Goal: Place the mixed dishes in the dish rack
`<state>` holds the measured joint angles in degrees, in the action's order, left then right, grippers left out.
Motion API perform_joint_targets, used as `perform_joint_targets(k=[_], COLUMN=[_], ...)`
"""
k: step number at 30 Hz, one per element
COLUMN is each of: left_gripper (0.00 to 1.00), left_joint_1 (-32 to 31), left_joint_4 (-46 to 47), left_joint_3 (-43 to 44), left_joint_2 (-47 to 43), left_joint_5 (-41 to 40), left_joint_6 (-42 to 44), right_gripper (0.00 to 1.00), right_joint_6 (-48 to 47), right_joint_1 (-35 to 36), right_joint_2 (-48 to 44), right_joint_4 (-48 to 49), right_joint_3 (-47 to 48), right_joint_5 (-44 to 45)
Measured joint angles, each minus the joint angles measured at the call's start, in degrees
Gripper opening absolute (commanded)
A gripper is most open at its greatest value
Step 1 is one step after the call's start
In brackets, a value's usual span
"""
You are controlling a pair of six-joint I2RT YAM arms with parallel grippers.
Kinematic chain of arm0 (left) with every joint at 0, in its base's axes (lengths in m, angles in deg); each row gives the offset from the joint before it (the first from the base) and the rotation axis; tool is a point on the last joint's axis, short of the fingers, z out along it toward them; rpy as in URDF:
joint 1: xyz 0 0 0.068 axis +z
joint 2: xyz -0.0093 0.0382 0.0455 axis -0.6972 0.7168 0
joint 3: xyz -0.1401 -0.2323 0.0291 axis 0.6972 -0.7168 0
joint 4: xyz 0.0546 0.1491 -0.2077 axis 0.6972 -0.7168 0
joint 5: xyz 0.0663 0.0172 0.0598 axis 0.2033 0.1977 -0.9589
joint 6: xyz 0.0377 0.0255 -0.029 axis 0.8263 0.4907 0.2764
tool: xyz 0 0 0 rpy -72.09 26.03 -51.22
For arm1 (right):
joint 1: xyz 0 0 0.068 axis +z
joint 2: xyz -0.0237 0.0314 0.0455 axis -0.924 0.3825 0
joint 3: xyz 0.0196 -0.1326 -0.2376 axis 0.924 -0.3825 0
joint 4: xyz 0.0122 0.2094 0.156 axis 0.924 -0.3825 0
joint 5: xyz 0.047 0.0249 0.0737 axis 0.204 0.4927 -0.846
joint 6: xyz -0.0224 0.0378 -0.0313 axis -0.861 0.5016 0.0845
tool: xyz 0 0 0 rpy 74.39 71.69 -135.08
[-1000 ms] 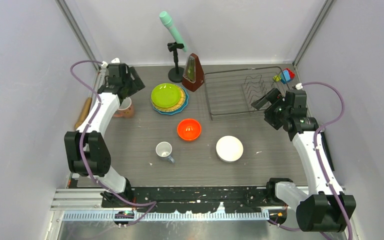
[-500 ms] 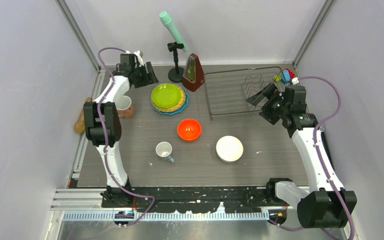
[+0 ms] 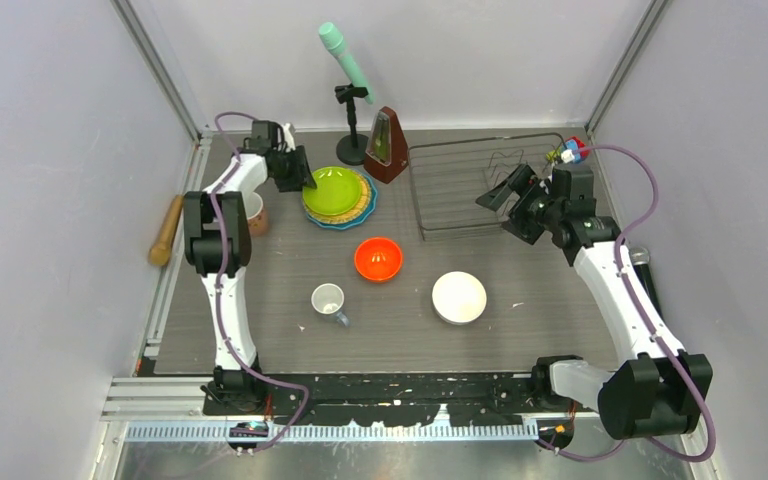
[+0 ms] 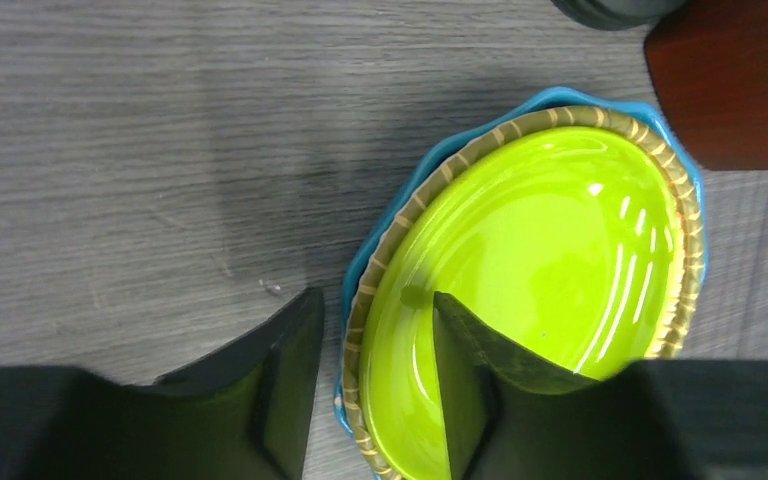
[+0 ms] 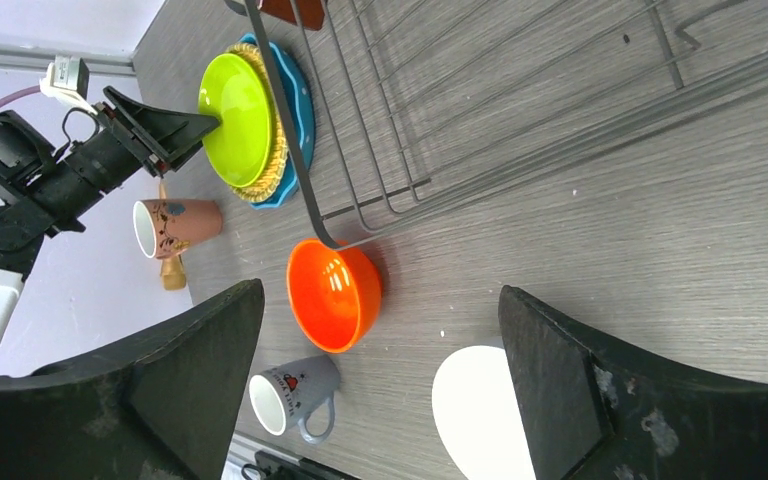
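Note:
The lime-green plate (image 3: 333, 190) lies on top of the yellow-rimmed plate (image 3: 366, 198) and the blue plate (image 3: 341, 223), left of the dish rack (image 3: 440, 190). My left gripper (image 3: 305, 181) is closing at the stack's left edge. In the left wrist view (image 4: 375, 335) one finger is over the lime-green plate (image 4: 550, 240) and the other is outside the rim above the table. My right gripper (image 3: 493, 196) is open and empty above the rack's right part. The orange bowl (image 3: 378, 258), white bowl (image 3: 459, 297) and small white cup (image 3: 328, 300) sit mid-table. The pink mug (image 3: 253, 212) stands left of the plates.
The brown metronome (image 3: 386, 146) stands between the plates and the rack. A black stand with a teal handle (image 3: 345, 60) is behind it. The wooden rolling pin (image 3: 166, 230) lies at the left edge. A coloured block (image 3: 571, 152) sits behind the rack's right corner.
My left gripper has swung from behind the pink mug to the left rim of the plate stack. My right gripper has moved left and back, over the rack.

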<state>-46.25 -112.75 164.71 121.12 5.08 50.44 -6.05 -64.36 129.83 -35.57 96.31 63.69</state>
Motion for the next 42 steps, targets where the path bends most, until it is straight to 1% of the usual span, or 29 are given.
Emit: perform_joint_targets(k=[3,4,7,10,19,21,23,29,36,40,42], left_gripper=[0.06,0.01,0.00,0.00,0.00,0.00,0.00,0.00,0.00,0.00,0.00], left_joint_1=[0.4,0.6,1.4,2.0,1.7,1.7,1.7,0.1,-6.1,-10.7,-13.3], left_joint_4=[-0.1,-0.4,-1.0,-0.5,-1.2,-1.0,-0.7,3.5,8.5,14.5,18.8], left_joint_3=[0.0,0.3,2.0,2.6,2.5,1.0,-1.4,-10.7,-15.4,-22.1,-26.9], left_joint_2=[0.2,0.3,0.5,0.2,-1.4,-2.9,-5.3,-17.3,-30.1,-37.4,-40.9], left_joint_5=[0.2,0.5,4.2,5.6,4.9,4.4,4.3,3.7,2.0,0.2,-1.1], left_joint_6=[-0.4,-0.1,-0.9,-1.6,-1.5,-1.3,-1.4,-1.1,1.4,3.8,5.4], right_gripper=[0.93,0.92,0.92,0.92,0.91,0.92,0.92,0.91,0.89,0.89,0.89], right_joint_6=[0.0,0.0,0.0,0.0,-0.1,-0.1,-0.3,-0.5,-1.1,-0.5,0.8], right_joint_1=[0.6,0.7,1.1,1.4,2.3,2.6,3.1,6.5,9.0,9.4,9.8], right_joint_2=[0.5,0.6,0.8,0.9,0.9,1.0,1.3,4.2,10.3,12.5,12.6], right_joint_4=[0.5,0.5,0.5,0.6,0.3,0.3,0.3,1.0,2.4,1.6,0.8], right_joint_3=[0.5,0.5,0.5,0.5,1.3,1.7,2.4,5.3,10.0,15.1,17.6], right_joint_5=[0.0,0.0,0.0,0.1,0.4,0.5,0.6,0.6,-1.4,-1.5,-1.1])
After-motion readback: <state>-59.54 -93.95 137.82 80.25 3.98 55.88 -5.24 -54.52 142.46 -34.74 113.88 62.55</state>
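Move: The left fingers, open, straddle the green plate's left rim; its middle is some 6 cm right, 2 cm back and 1 cm lower. The woven plate under it is 7 cm right, 4 cm back and 3 cm down, the brown metronome about 20 cm right and 4 cm ahead. From the empty right hand the green plate is roughly 39 cm left, 19 cm ahead and 17 cm down; the dish rack's middle is 18 cm ahead, 6 cm right. The left fingers shut straight away and pinch the green plate's left rim, ease it up a few centimetres, then carry it faster up off the woven plate, some 21 cm in all, drawing back and to the right about 10 cm each while the fingers tip up by about 35 degrees and turn a little clockwise. The right hand, still wide open and empty, creeps and then moves more quickly left, up and somewhat forward over the dish rack, towards the green plate, turning about 10 degrees counter-clockwise. ##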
